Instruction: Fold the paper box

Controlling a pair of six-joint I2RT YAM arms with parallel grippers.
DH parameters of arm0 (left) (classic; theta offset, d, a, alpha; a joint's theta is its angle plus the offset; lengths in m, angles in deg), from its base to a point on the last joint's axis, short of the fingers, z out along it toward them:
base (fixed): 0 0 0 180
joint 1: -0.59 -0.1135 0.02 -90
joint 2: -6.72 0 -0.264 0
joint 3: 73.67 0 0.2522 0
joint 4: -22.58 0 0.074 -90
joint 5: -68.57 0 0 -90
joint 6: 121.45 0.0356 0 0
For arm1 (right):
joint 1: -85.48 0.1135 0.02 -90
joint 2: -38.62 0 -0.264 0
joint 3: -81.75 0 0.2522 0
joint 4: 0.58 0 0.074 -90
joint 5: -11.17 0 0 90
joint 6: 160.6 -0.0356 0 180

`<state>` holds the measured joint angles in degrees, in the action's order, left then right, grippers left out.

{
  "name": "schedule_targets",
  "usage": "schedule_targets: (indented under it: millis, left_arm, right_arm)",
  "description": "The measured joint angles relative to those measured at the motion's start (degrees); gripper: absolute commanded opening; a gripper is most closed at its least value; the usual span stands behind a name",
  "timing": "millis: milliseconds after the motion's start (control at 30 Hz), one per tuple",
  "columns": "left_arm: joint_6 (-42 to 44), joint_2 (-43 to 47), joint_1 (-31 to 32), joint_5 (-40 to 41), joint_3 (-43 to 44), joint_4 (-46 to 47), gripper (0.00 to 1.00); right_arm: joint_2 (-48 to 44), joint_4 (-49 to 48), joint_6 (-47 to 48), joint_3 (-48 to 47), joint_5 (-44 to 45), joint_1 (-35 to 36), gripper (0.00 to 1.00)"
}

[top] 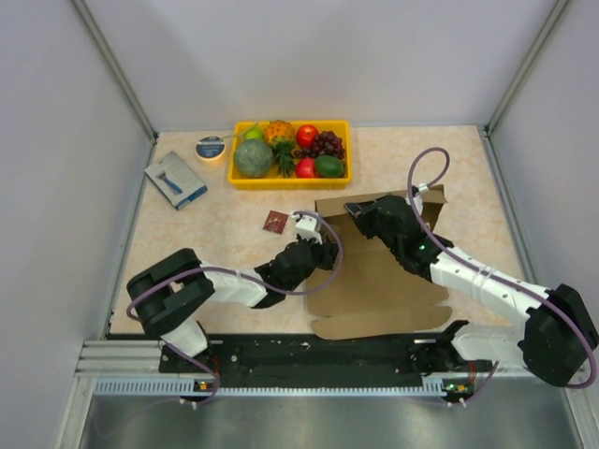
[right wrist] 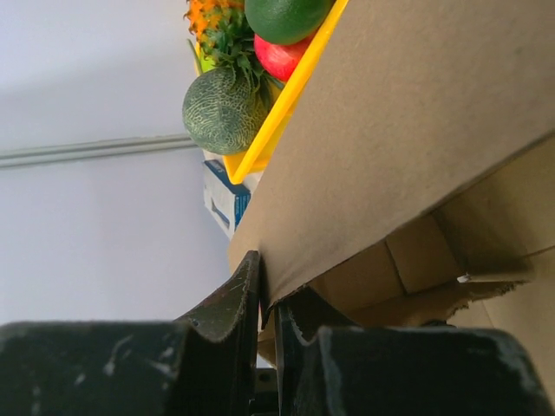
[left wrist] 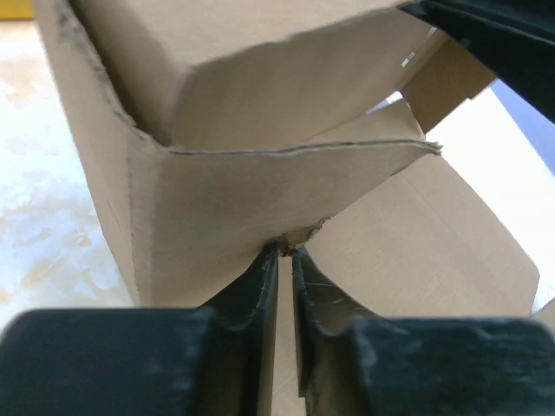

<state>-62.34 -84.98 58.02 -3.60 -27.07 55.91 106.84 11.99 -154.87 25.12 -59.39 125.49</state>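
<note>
The paper box (top: 384, 290) is a brown corrugated sheet lying right of centre, with its far wall raised. My left gripper (top: 316, 251) is at the sheet's left edge. In the left wrist view its jaws (left wrist: 286, 250) are shut on the torn corner where a standing flap (left wrist: 260, 191) meets the floor panel. My right gripper (top: 356, 208) is at the raised far wall's left end. The right wrist view shows it (right wrist: 270, 273) shut on the lower edge of that cardboard wall (right wrist: 416, 130).
A yellow tray (top: 241, 180) of plastic fruit stands just behind the box, also seen in the right wrist view (right wrist: 286, 95). A blue-and-grey packet (top: 176, 180), a tape roll (top: 211, 147) and a small reddish sachet (top: 275, 222) lie to the left. Side walls enclose the table.
</note>
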Motion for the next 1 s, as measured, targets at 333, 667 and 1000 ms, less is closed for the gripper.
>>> schedule_targets:
  millis: [333,667,1000]
  left_arm:
    - [4.2,0.55,-0.74,4.52,-0.57,-3.54,0.45]
    - [4.11,4.55,-1.2,18.32,3.58,-23.37,0.35]
    - [0.85,5.44,-1.42,25.14,5.84,-32.7,0.7]
  right_arm:
    - [-0.46,0.33,-0.39,0.15,-0.02,0.0,0.07]
    - [-0.46,0.09,-0.39,0.15,0.0,-0.04,0.07]
    - [-0.46,-0.11,-0.35,0.15,0.0,-0.11,0.07]
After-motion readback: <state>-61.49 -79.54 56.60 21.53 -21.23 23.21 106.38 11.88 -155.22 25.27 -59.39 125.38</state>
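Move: The left end flap of the box's raised back wall is right at the left hand's tips: its middle lies some 4 cm ahead, 3 cm to the left and 2 cm higher. From that hand the edge of the back wall's top flap is about 10 cm ahead, 5 cm right and 8 cm up; the red card lies roughly 7 cm ahead, 18 cm left and 8 cm down. From the right hand, the end flap's middle is about 5 cm back, 8 cm left and 7 cm down. The end flap's lower edge is left behind as the left fingers come free from it, swinging about 10 cm left towards the box's outer left corner, a little forward and down. The wrist turns counter-clockwise and rolls its left side up, some 25 degrees each; the fingers spread, narrow midway, then reopen to about half. The right hand stays put, still pinching the top flap's edge. ##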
